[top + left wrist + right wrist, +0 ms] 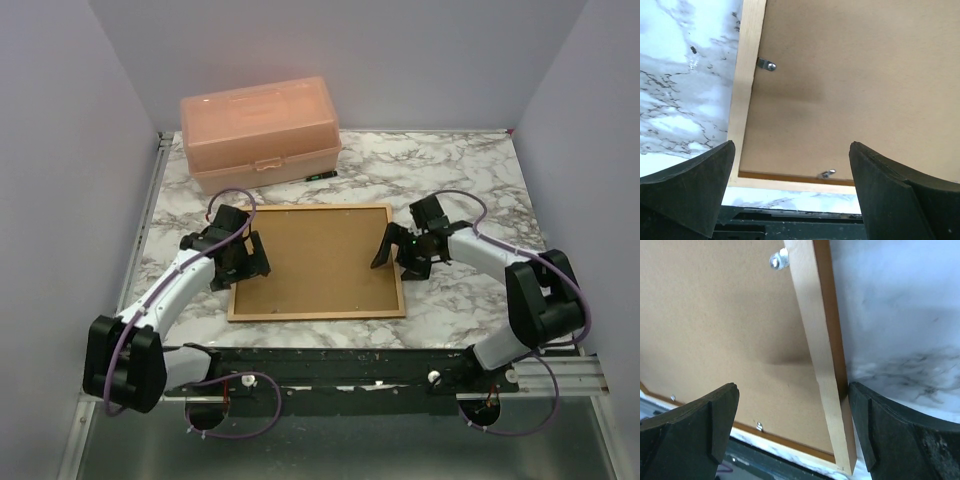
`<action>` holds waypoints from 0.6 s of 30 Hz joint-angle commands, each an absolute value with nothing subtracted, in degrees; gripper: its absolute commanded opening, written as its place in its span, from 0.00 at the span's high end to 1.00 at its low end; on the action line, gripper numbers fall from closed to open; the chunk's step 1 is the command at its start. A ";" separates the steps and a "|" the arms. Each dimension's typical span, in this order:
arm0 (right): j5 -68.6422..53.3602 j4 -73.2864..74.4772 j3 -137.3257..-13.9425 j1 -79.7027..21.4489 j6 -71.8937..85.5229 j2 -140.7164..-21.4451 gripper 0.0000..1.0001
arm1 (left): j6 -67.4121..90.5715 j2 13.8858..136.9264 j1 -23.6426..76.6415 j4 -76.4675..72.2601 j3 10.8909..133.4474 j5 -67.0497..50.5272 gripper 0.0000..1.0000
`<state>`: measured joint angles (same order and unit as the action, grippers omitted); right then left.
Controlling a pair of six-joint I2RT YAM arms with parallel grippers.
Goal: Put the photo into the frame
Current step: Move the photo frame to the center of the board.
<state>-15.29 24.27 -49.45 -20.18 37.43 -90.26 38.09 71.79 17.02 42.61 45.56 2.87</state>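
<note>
The orange-brown wooden frame point(315, 316) lies flat in the middle of the marble table, back side up. A plain brown backing board point(318, 258) fills it, and small metal clips point(766, 65) sit along its inner edge. The photo is hidden. My left gripper point(245, 258) is open over the frame's left side, with the near left corner between its fingers point(700, 190) in the left wrist view. My right gripper point(393, 250) is open and straddles the frame's right rail point(817, 350). One finger point(890, 435) is close against the rail's outer side, the other over the board point(715, 330).
A pink plastic box point(260, 130) with its lid shut stands at the back left of the table. A small dark object point(321, 174) lies just in front of it. Grey walls close in both sides and the back, and the arms' black base rail point(330, 368) runs along the near edge.
</note>
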 commanded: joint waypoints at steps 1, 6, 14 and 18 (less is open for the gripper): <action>-13.26 29.81 -43.72 -21.75 36.70 -88.24 0.00 | 40.05 64.35 17.74 45.50 47.78 5.18 0.02; -13.38 31.33 -39.25 -21.77 37.54 -82.99 0.00 | 39.90 54.89 17.75 45.96 45.68 2.72 0.01; -15.06 30.63 -32.04 -24.41 41.81 -78.07 0.00 | 37.80 44.93 18.19 41.10 43.68 -7.65 0.02; -13.14 31.83 -31.62 -27.74 43.92 -77.09 0.04 | 37.45 41.92 18.78 37.46 41.51 -11.71 0.01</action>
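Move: The photo frame lies face down, its middle about 15 cm to the right and 5 cm ahead of the left hand, some 4 cm lower. From the right hand, low astride the frame's right rail, that middle is about 18 cm left and 2 cm ahead, and the near right corner about 12 cm back and 1 cm right. From the right hand, the marker lies 28 cm ahead and 18 cm left, the pink box 34 cm ahead and 32 cm left. Draw the right gripper straight back about 7.5 cm along the frame's right rail towards the near right corner, staying low and open, with its outer finger still against the rail's outside. Meanwhile raise the open left gripper some 10 cm off above the left rail, swinging its fingers forward and up over 20 degrees and easing left and slightly back late in the rise. ##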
